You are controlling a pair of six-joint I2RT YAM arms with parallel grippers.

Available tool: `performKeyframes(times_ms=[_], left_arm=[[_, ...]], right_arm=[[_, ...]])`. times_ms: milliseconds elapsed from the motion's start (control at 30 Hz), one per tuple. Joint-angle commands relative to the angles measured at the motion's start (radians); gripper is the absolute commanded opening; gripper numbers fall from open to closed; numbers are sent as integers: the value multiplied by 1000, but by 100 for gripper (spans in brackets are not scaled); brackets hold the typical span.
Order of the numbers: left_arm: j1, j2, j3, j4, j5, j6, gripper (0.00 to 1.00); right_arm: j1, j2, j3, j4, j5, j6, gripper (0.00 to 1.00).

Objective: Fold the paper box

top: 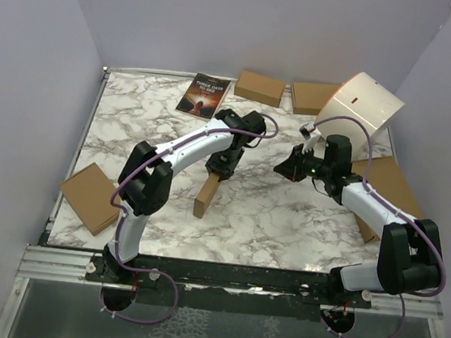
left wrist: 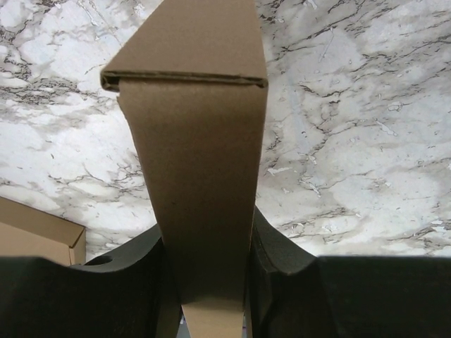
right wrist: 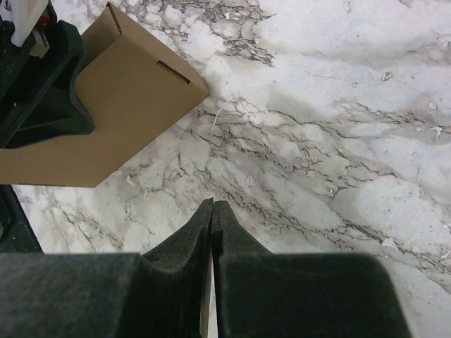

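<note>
The paper box (top: 204, 198) is a closed brown cardboard mailer standing on its narrow edge on the marble table. My left gripper (top: 220, 169) is shut on its upper part from above. In the left wrist view the paper box (left wrist: 197, 141) runs up between the two black fingers (left wrist: 282, 246), which press on both of its faces. The right wrist view shows the paper box (right wrist: 120, 113) at upper left, a slot in its side. My right gripper (top: 287, 168) hovers to the right of the box, apart from it. Its jaws (right wrist: 213, 205) are shut with nothing between them.
Two small brown boxes (top: 259, 87) (top: 313, 97) and a dark book (top: 204, 95) lie along the back edge. Another brown box (top: 90, 196) sits at the left edge. A large flat brown box (top: 386, 187) lies under the right arm, and a white curved sheet (top: 363, 103) is behind it.
</note>
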Motion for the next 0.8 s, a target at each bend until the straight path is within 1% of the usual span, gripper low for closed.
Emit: performKeyframes(times_ms=[0,133,267,367,467,600,767], left_arm=[[13,117,-53,3,-101,36,14],[15,87,-30,40,-101,46,15],[18,54,-12,75,-118,63,13],[37,21,-2,79,-151,72,12],[82,-20,-12,76,-181,90,12],[154,-66,-38,93,-256,117,12],[185,-79,-56,151,-406,192,13]], right_arm=[[-7,-1,14,-7,-27,-14,3],[-11,-5,14,-7,-29,-16,3],[-17,-13,12,-9,-32,-19,3],[-22,-17,9,-8,-32,-20,3],[-26,-20,8,-8,-31,-20,3],[-33,-21,8,-8,-33,-19,3],[-37,-21,7,-6,-32,-18,3]])
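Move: The left gripper already pinches the folded paper box, whose middle lies about 4 cm back, 2 cm left and 4 cm below it. The open marble it heads for is some 12 cm left, 8 cm ahead and 9 cm below; the book lies about 27 cm ahead and 6 cm left, the flat carton 33 cm left and 7 cm back, both 9 cm lower. From the idle right gripper that marble is roughly 28 cm left, 5 cm ahead, 12 cm below. Keep the left fingers clamped on the paper box and carry the box left and forward, away from the idle right gripper and over the open marble. Ease off almost in place at first, then speed up to about 9 cm left and 6 cm forward, rising only slightly, while the wrist tilts some 15 degrees so the fingertips swing left and forward. ##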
